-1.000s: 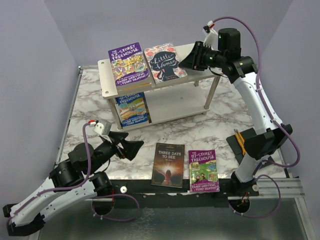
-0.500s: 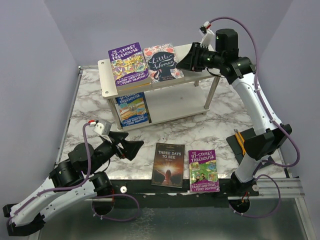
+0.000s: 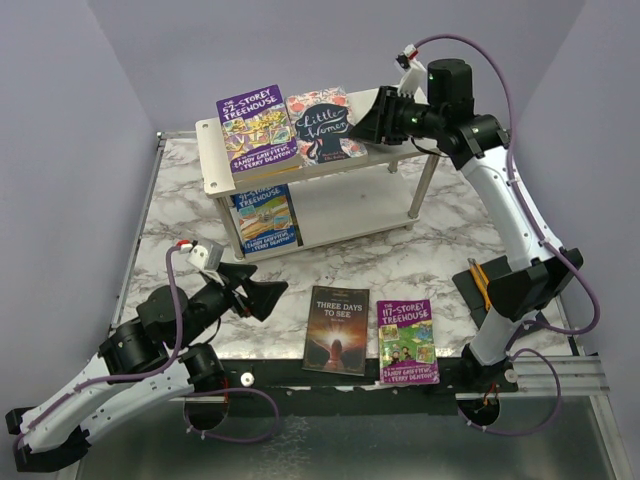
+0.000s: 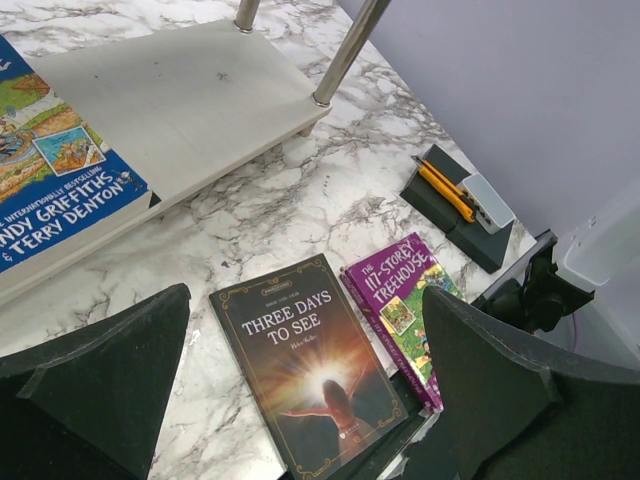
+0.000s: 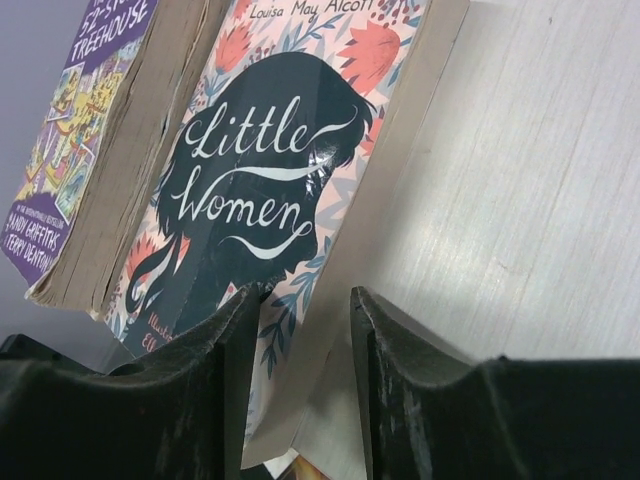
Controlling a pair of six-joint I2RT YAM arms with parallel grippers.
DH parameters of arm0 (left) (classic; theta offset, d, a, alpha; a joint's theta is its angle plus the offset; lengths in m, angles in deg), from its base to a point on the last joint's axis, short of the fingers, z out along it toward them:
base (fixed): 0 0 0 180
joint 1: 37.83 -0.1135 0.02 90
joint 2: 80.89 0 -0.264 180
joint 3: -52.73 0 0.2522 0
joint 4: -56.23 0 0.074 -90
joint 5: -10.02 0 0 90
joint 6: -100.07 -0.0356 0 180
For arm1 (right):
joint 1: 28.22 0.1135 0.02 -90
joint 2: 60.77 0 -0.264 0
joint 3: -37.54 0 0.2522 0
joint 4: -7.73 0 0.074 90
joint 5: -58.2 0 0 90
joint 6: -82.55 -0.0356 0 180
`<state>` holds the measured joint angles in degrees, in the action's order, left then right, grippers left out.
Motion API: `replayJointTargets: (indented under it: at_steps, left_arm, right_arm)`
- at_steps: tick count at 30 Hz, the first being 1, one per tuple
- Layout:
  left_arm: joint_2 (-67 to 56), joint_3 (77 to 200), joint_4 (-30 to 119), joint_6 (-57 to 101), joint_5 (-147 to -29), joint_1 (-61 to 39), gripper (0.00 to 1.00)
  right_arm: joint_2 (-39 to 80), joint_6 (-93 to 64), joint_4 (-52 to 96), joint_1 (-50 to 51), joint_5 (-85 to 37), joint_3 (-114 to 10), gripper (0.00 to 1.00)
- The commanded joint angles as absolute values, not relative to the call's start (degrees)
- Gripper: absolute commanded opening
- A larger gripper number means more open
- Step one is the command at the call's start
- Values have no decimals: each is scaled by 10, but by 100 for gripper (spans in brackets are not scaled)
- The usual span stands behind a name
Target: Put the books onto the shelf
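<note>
The pale wooden shelf carries a purple Treehouse book and the floral "Little Women" flat on its top board, with a blue Treehouse book on the lower tier. My right gripper is open at the right edge of "Little Women". Its jaws straddle the book's near corner, one finger over the cover, the other beside the page edge above the shelf top. My left gripper hangs wide open over the marble. "Three Days to See" and a purple Treehouse book lie below it.
A yellow utility knife on a black holder sits at the table's right side by the right arm's base. The two loose books lie near the front edge. The lower shelf board has bare room right of the blue book.
My right gripper pushed "Little Women" slightly left toward the purple book, then its jaws widened. The left arm has not moved.
</note>
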<state>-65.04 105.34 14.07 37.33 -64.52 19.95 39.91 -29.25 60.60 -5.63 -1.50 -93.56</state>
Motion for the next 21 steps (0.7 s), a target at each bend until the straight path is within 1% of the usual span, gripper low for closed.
replayJointTargets:
  at_steps: [1, 4, 7, 15, 17, 21]
  left_arm:
    - [-641, 1050, 150, 368, -650, 200, 99]
    - [-638, 1050, 150, 368, -650, 200, 99]
    - [-637, 1050, 150, 368, -650, 200, 99]
    - [-629, 1050, 150, 369, -650, 200, 99]
    - [-628, 1050, 150, 369, -650, 200, 99]
    - [-629, 1050, 150, 369, -648, 200, 99]
  right_arm:
    - [383, -289, 638, -46, -55, -948, 46]
    - [401, -293, 647, -46, -67, -987, 52]
    - [418, -300, 646, -46, -80, -1015, 55]
    - [460, -325, 621, -46, -101, -1041, 63]
    - [472, -330, 619, -46, -113, -1051, 67]
    - [484, -340, 604, -46, -119, -1055, 69]
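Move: Little Women lies on the shelf's top board, its middle roughly 6 cm left of the right hand, 2 cm farther out and 2 cm lower. The stack topped by The 52-Storey Treehouse is about 19 cm left of that hand and 1 cm farther out, near its height; the board's front right corner is some 18 cm right, 2 cm nearer and 4 cm lower. From the left hand, Little Women is about 29 cm ahead, 12 cm right and 10 cm higher. Little Women's right side is let go as the right hand opens its part-closed fingers to about two thirds and lifts some 3 cm. The hand then reaches about 4 cm forward along that long side towards the book's far end, sinking roughly 2 cm again on the way, with the wrist turning slightly clockwise. ##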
